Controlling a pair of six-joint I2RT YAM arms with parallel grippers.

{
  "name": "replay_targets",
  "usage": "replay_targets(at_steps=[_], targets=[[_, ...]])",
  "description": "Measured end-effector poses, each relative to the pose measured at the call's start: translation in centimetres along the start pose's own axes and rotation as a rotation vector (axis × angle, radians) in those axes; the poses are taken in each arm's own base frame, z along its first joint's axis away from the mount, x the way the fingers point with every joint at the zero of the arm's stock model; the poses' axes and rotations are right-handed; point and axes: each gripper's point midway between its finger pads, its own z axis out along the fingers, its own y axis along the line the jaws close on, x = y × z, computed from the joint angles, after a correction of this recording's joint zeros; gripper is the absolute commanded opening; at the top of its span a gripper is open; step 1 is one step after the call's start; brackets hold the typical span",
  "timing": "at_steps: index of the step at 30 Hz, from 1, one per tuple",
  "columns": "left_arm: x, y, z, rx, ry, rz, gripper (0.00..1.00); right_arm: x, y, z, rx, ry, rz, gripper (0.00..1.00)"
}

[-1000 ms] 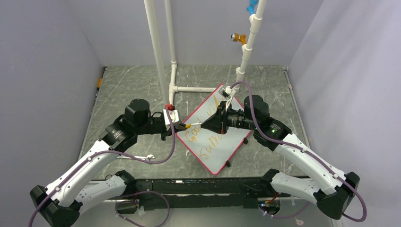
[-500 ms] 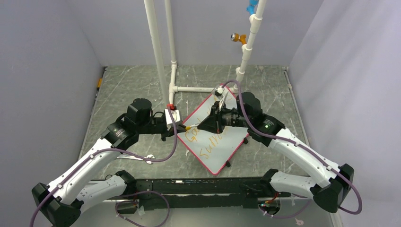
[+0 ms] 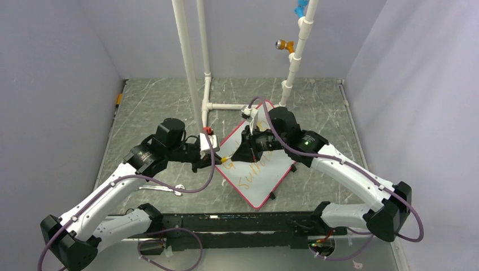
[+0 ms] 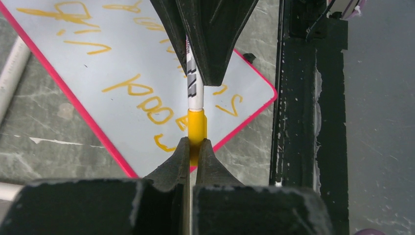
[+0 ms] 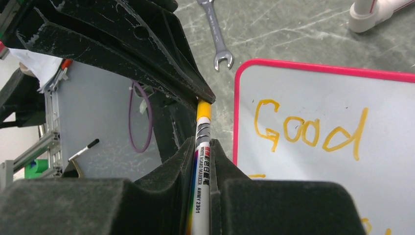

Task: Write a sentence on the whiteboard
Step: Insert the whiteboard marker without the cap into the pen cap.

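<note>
The whiteboard [image 3: 270, 179] lies as a diamond on the marble table, with a red-pink rim. The sentence [image 3: 248, 172] is in orange-yellow marker; "Good" [image 5: 308, 129] reads clearly in the right wrist view. My left gripper [image 3: 218, 160] is shut on the yellow cap [image 4: 196, 125] of a white marker [image 5: 201, 176]. My right gripper [image 3: 237, 157] is shut on the marker's barrel. The two grippers meet tip to tip above the board's left edge, and the cap sits against the barrel [image 4: 195, 90]. In the wrist views the left gripper [image 4: 195, 147] and the right gripper [image 5: 203, 144] are each clamped tight.
A white PVC pipe frame [image 3: 195, 68] rises behind the board, with an orange fitting [image 3: 285, 45] on its right post. A steel wrench [image 3: 169, 188] lies left of the board, also in view as the wrench [image 5: 218, 36]. A black rail [image 3: 237, 223] runs along the front edge.
The right arm has swung left and down, carrying the marker with it. The two grippers now stand closer together, with less white barrel showing between them.
</note>
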Motion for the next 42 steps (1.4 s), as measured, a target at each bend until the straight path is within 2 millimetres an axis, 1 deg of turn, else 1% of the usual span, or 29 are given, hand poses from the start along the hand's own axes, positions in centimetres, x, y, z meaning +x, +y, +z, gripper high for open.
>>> replay_targets(at_steps=[6,10,25,34,42], targets=[[1.0,-0.4,-0.1,0.009,0.038,-0.036,0.00,0.6,0.2,0.9,0.004,0.033,-0.007,0.00],[1.2,-0.1,-0.4,-0.023,0.047,-0.037,0.00,0.5,0.0,1.4,0.018,0.028,0.015,0.00],[2.4,0.1,-2.1,-0.117,0.082,-0.042,0.00,0.0,0.8,4.0,0.037,0.067,0.093,0.00],[5.2,-0.9,-2.6,-0.105,0.175,-0.111,0.00,1.8,1.2,6.5,0.062,0.143,0.085,0.00],[5.5,-0.9,-2.6,-0.106,0.185,-0.116,0.00,1.9,1.2,6.7,0.071,0.147,0.083,0.00]])
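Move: The right hand grips the marker, whose open end is already in the yellow cap held by the left hand; the cap lies about 5 cm left of the right hand, level with it in depth and height. From the left hand the marker's middle is some 6 cm right, likewise level. The whiteboard's middle is roughly 18 cm ahead and 9 cm right of the right hand, about 23 cm below. Right hand pushes the marker about 6 cm left against the cap; left hand gives 4 cm, both sinking. ##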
